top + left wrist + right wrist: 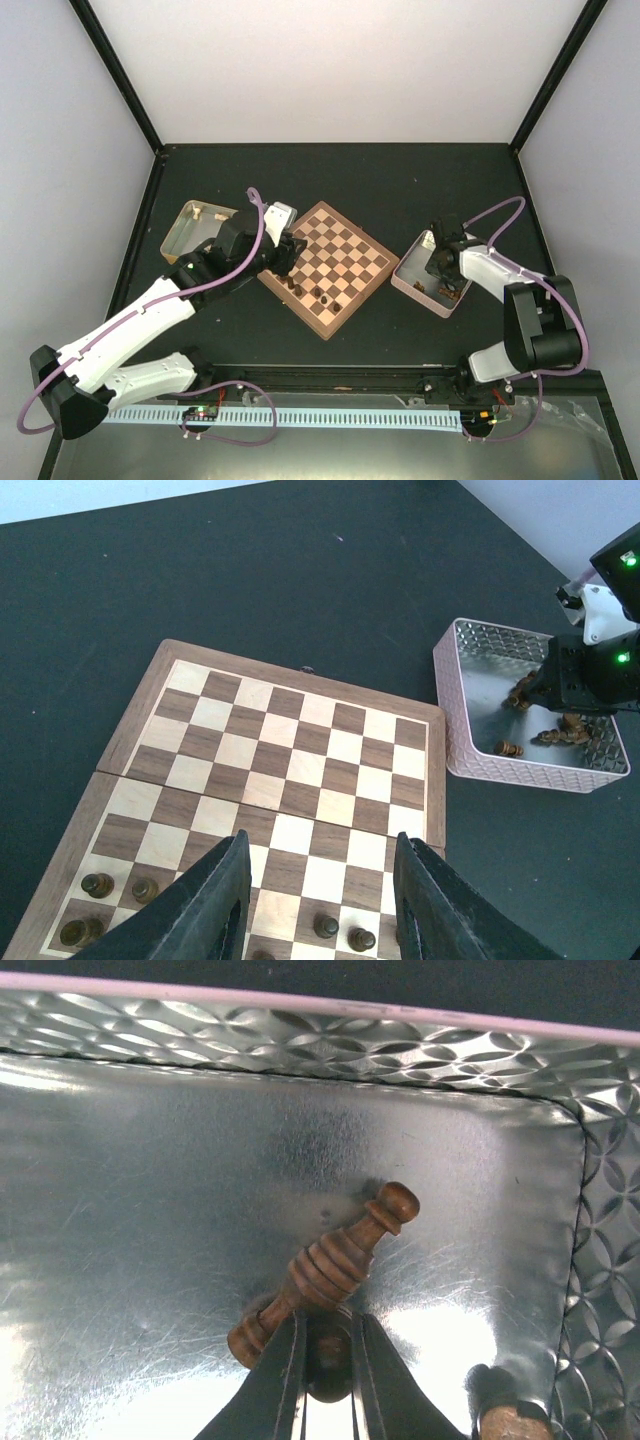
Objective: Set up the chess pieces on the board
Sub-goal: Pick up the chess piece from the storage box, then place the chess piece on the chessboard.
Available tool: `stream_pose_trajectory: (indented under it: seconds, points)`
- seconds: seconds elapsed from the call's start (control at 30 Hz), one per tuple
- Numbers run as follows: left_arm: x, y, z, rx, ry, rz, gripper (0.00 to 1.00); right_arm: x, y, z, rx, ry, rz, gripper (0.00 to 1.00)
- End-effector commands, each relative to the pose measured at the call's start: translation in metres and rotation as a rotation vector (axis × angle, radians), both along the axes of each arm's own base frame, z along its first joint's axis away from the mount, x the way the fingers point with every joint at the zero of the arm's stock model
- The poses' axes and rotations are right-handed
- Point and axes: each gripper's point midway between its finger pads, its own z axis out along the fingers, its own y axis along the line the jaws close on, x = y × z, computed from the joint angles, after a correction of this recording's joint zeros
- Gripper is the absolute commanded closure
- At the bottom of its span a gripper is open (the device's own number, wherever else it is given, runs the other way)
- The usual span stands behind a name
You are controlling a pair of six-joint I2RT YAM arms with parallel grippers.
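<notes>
The board (345,250) lies at the table's centre with a few dark chess pieces (318,293) standing along its near edge. My left gripper (320,838) hovers open over the board (290,750), nothing between its fingers, with pieces (327,926) standing below it. My right gripper (325,1325) is down inside the pink tray (300,1030), shut on a dark, round-ended chess piece beside a ribbed brown one that lies tilted on the shiny floor. A third piece (510,1425) shows at the lower right edge. In the top view the right gripper (440,268) sits in the pink tray (415,287).
A gold tray (185,225) holding pale pieces (200,212) sits left of the board, behind my left arm. Several more dark pieces (508,748) lie in the pink tray (520,770). A black rail runs along the near table edge.
</notes>
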Motion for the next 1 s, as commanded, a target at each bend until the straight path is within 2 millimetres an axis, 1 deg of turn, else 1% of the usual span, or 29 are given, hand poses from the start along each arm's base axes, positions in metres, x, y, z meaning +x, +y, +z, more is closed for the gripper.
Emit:
stream_pose_trajectory:
  seconds: [0.0, 0.17, 0.27, 0.33, 0.4, 0.43, 0.5, 0.53, 0.63, 0.73, 0.87, 0.97]
  points:
    - [0.005, -0.001, 0.006, -0.009, -0.028, 0.006, 0.58, 0.004, 0.0, 0.02, 0.005, -0.044, 0.024, 0.98]
    - [0.006, 0.0, 0.008, -0.014, -0.03, 0.014, 0.58, 0.01, 0.021, 0.051, 0.109, -0.113, 0.107, 0.98]
    - [0.007, 0.001, 0.009, -0.016, -0.035, 0.023, 0.58, 0.013, 0.041, 0.066, 0.187, -0.146, 0.179, 0.98]
    - [0.008, 0.003, 0.011, -0.019, -0.04, 0.039, 0.58, 0.015, 0.058, 0.077, 0.233, -0.167, 0.24, 0.98]
    - [0.009, 0.007, 0.012, -0.02, -0.047, 0.062, 0.58, 0.018, 0.077, 0.09, 0.246, -0.185, 0.3, 0.98]
    - [0.01, 0.01, 0.014, -0.021, -0.052, 0.08, 0.58, 0.019, 0.09, 0.096, 0.25, -0.193, 0.337, 0.98]
    - [0.012, 0.017, 0.018, -0.026, -0.067, 0.12, 0.58, 0.022, 0.122, 0.108, 0.259, -0.202, 0.422, 0.98]
    - [0.013, 0.021, 0.02, -0.028, -0.077, 0.141, 0.58, 0.024, 0.142, 0.114, 0.262, -0.204, 0.471, 0.98]
    - [0.015, 0.035, 0.03, -0.046, -0.121, 0.202, 0.58, 0.026, 0.2, 0.109, 0.244, -0.148, 0.614, 0.98]
    - [0.013, 0.046, 0.039, -0.066, -0.165, 0.24, 0.58, 0.024, 0.248, 0.097, 0.219, -0.075, 0.749, 0.98]
    - [0.011, 0.06, 0.049, -0.093, -0.204, 0.29, 0.58, 0.01, 0.302, 0.079, 0.201, 0.017, 0.905, 0.98]
    - [0.01, 0.068, 0.053, -0.113, -0.227, 0.318, 0.57, 0.001, 0.333, 0.069, 0.181, 0.068, 0.98, 0.97]
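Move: The dark piece still pinched in the right fingers inside the storage box is bound for the chess board, whose centre lies about 36 cm to the left, almost level fore and aft and at nearly the same height. In the box, another piece lies some 3 cm ahead and 1 cm right, and a second about 6 cm back and 4 cm right. From the left hand, the board's centre is some 11 cm ahead, 6 cm right and 23 cm below. The held piece is lifted some 11 cm, out of the storage box, then swept left about 30 cm over its wall to above the board, the right hand sinking slightly at the end and turning about 50 degrees counter-clockwise, fingers keeping their pinch. Later the empty left hand backs off left and up, away from the board's centre, its fingertips tilting up. ##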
